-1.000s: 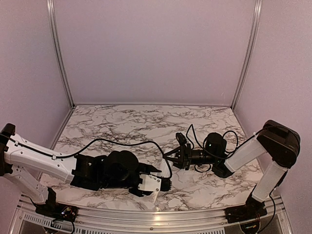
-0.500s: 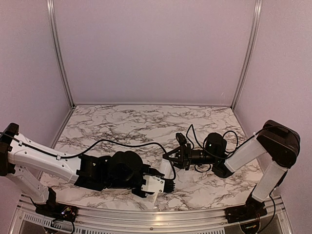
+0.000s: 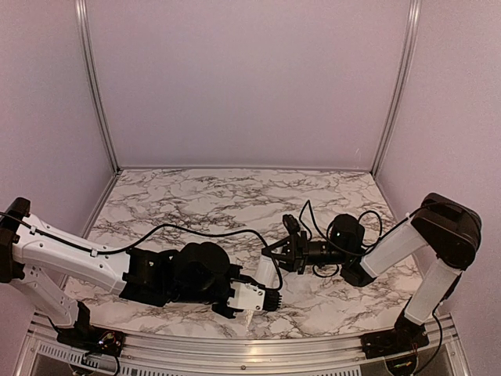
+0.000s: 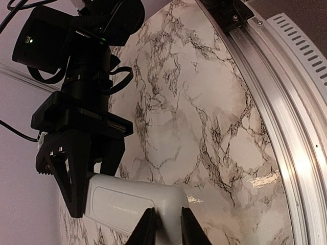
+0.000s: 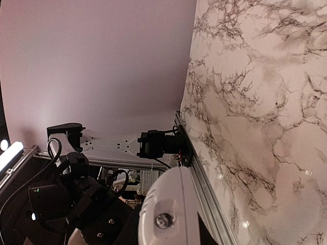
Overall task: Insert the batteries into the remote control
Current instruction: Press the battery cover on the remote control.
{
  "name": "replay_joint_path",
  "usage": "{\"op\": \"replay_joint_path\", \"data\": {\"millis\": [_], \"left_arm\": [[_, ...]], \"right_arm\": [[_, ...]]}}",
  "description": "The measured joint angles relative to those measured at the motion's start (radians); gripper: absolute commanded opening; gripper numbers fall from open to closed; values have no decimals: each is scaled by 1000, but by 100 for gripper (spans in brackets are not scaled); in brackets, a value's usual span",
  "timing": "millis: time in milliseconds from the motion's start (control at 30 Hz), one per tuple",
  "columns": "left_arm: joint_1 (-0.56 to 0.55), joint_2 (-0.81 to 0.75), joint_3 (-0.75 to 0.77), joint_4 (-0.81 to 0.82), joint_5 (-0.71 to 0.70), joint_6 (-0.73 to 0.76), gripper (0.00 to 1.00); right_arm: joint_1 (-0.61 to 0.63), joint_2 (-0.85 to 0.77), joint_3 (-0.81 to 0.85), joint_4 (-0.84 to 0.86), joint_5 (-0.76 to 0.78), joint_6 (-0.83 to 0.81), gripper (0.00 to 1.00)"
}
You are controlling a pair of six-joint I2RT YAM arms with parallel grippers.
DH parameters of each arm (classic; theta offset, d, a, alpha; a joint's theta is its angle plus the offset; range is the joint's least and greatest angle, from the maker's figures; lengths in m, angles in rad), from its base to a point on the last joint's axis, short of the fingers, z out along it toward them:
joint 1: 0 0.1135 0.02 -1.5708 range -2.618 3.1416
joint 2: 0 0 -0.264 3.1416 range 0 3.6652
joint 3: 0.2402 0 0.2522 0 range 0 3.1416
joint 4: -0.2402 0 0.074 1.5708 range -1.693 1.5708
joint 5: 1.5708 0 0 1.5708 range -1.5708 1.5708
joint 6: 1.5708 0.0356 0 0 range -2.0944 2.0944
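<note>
The remote control [image 3: 266, 273] is a slim white bar held well above the marble between both grippers. My left gripper [image 3: 270, 298] pinches its near end; in the left wrist view the black fingertips [image 4: 147, 226] press either side of the remote control [image 4: 127, 201], whose plain back faces that camera. My right gripper [image 3: 280, 254] is shut on the far end, seen as black jaws in the left wrist view. In the right wrist view the remote control [image 5: 171, 212] fills the space inside the right gripper [image 5: 171, 227], showing a rounded end with a small screw. The batteries are out of view.
The marble table top [image 3: 203, 196] stretches back to lilac walls. An aluminium rail [image 4: 286, 102] runs along the near edge, close in front of the left gripper. Black cables [image 3: 196, 230] loop over the table from both wrists.
The left arm has slid right toward the remote and its jaws have narrowed onto the near end. The right arm and the remote have stayed put.
</note>
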Motion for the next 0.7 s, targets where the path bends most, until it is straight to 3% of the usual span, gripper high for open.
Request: {"op": "replay_joint_path", "data": {"millis": [200,700], "left_arm": [[0,0,9,-13,9,3,18],[-4,-21,8,-36,5,-39,52]], "right_arm": [[0,0,-2,3,-2,2,0],[0,-1,-1,-19,6,-63,0]]}}
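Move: The remote control's near end, with the battery cover's latch, sits at the left fingertips; the battery cover's middle lies about 4 cm ahead of that hand and 1 cm to its left, level with it. The right fingers hold the remote's far end, some 9 cm ahead of the left hand and about level sideways. From the right hand, the cover's middle is about 5 cm back and 1 cm to its left, at its height. The left hand stays almost in place and opens about a third, releasing the remote's near end; right keeps hold. ##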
